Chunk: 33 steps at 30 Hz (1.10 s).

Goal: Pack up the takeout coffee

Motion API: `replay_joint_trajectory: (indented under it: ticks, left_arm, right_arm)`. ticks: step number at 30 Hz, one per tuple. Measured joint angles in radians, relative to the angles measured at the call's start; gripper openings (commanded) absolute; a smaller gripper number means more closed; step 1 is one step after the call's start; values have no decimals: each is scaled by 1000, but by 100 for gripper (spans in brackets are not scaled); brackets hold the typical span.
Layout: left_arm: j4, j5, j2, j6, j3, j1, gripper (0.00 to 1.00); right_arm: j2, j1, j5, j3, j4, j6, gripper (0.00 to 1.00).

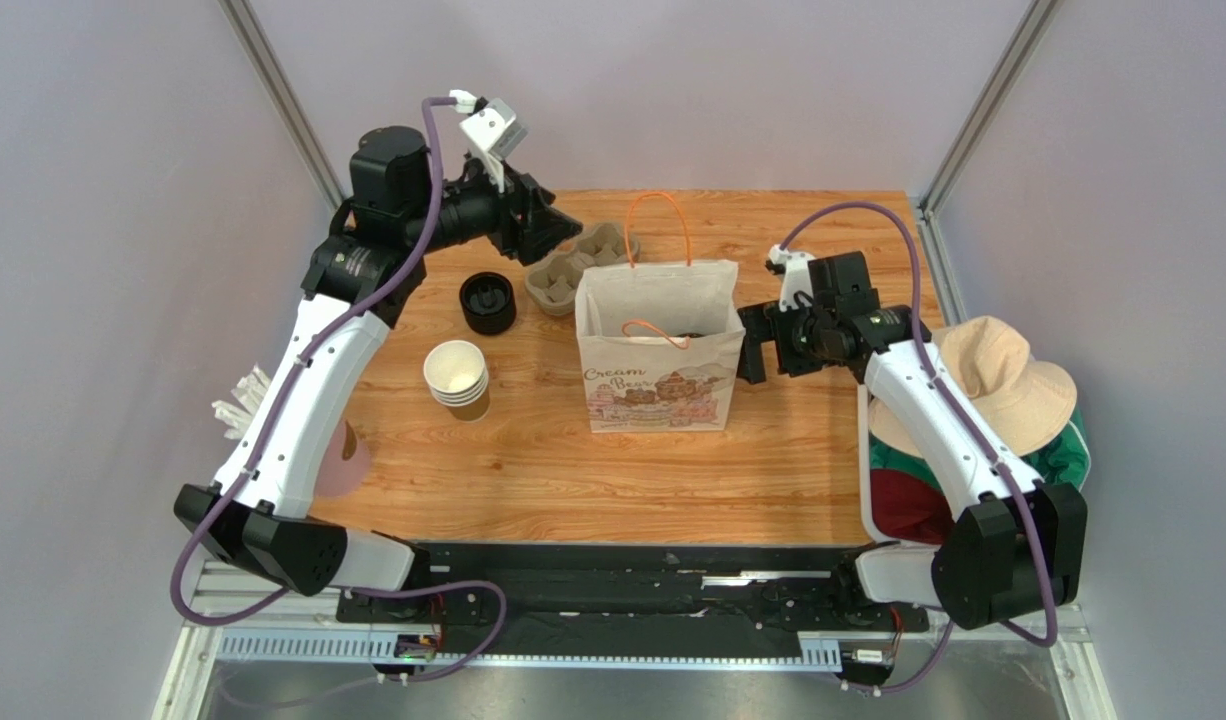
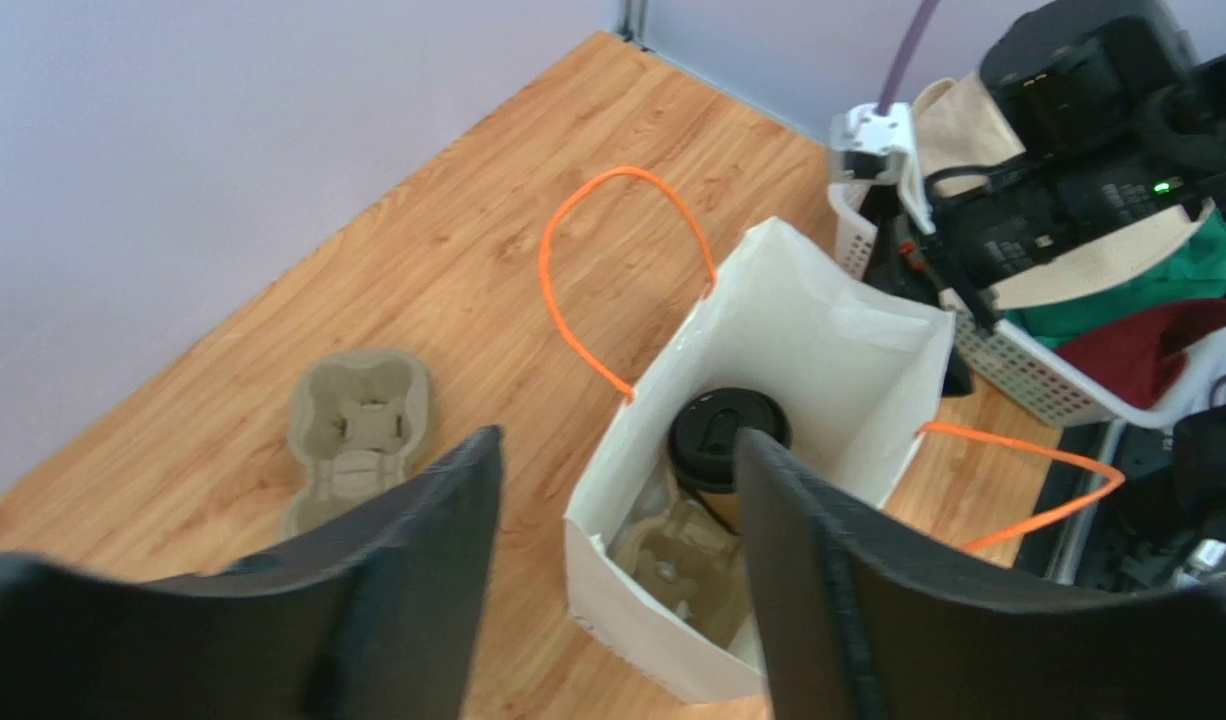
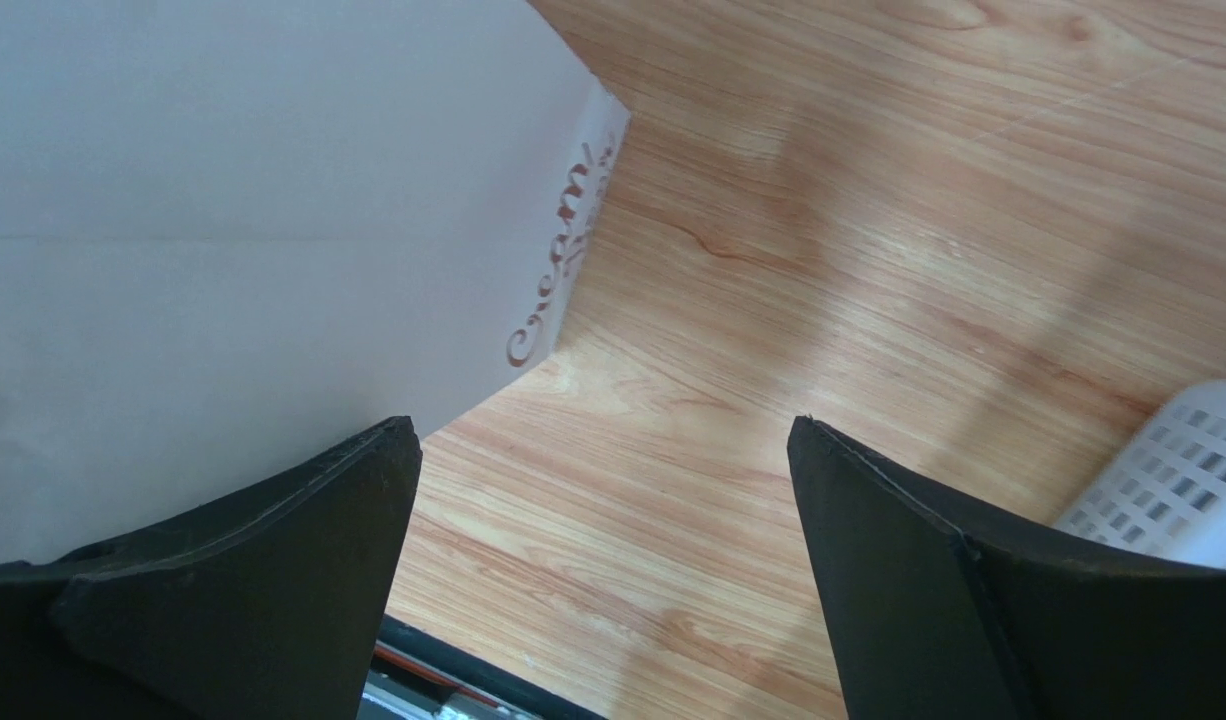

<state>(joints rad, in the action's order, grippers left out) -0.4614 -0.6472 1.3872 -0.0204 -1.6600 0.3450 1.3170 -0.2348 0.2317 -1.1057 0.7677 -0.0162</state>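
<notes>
The takeout coffee [image 2: 727,435], a brown cup with a black sip lid, stands inside the white paper bag [image 2: 815,323] with orange handles, in a pulp cup carrier [image 2: 679,563] on the bag's floor. My left gripper [image 2: 619,438] hangs above and to the left of the bag [image 1: 660,368], open and holding nothing. In the top view the left gripper [image 1: 552,225] is at the back of the table. My right gripper [image 1: 751,345] sits by the bag's right side, open; in its own view the right gripper [image 3: 604,423] has the bag's wall [image 3: 244,225] at its left finger.
An empty pulp carrier [image 1: 574,270] lies behind the bag. A stack of black lids [image 1: 489,302] and a stack of lidless cups [image 1: 457,375] stand to the left. A white basket [image 3: 1175,465] with clothes and a tan hat [image 1: 995,383] sits at the right edge.
</notes>
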Motion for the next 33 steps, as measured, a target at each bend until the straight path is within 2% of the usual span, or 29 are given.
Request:
replay_joint_trajectory:
  ticks: [5, 10, 14, 19, 24, 28, 33]
  left_arm:
    - [-76, 80, -14, 77, -16, -8, 95]
    - [-151, 167, -56, 145, -16, -50, 95]
    - [-224, 179, -96, 149, -28, -184, 96]
    - [-336, 133, -103, 142, -92, -428, 96]
    - [-409, 116, -188, 151, -73, -582, 97]
    - [-437, 134, -309, 171, -41, -608, 97]
    - [-449, 144, -362, 187, -51, -615, 98]
  right_arm:
    - [-37, 3, -97, -51, 60, -32, 99]
    - [-77, 47, -193, -245, 119, -68, 99]
    - [-102, 76, -254, -461, 132, -95, 99]
    - [-146, 79, -275, -657, 123, -116, 99]
    - [-194, 79, -264, -706, 110, -127, 99]
    - [-200, 79, -233, -712, 111, -128, 99]
    - [-185, 79, -212, -712, 113, -128, 99]
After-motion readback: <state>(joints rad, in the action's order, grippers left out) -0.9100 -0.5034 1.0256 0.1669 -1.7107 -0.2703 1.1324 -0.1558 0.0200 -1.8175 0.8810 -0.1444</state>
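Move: The paper bag stands about 11 cm to the right of my left hand, 2 cm back, its middle some 28 cm below. The cup carrier is about 17 cm straight ahead, the black lids 9 cm ahead and 15 cm left, the paper cups 5 cm back and 18 cm left, all well below. From my right hand the bag's middle is about 12 cm left, 2 cm ahead and nearly level; the hat basket lies some 31 cm right and 6 cm back. I lift my right hand off the bag's right wall, about 32 cm up and a little to the right, tipping its open fingers up nearly 50 degrees. I swing my left hand left, away from the bag, some 22 cm, turning it about 40 degrees counter-clockwise while its fingers finish opening, then draw it back towards me and slightly up. ##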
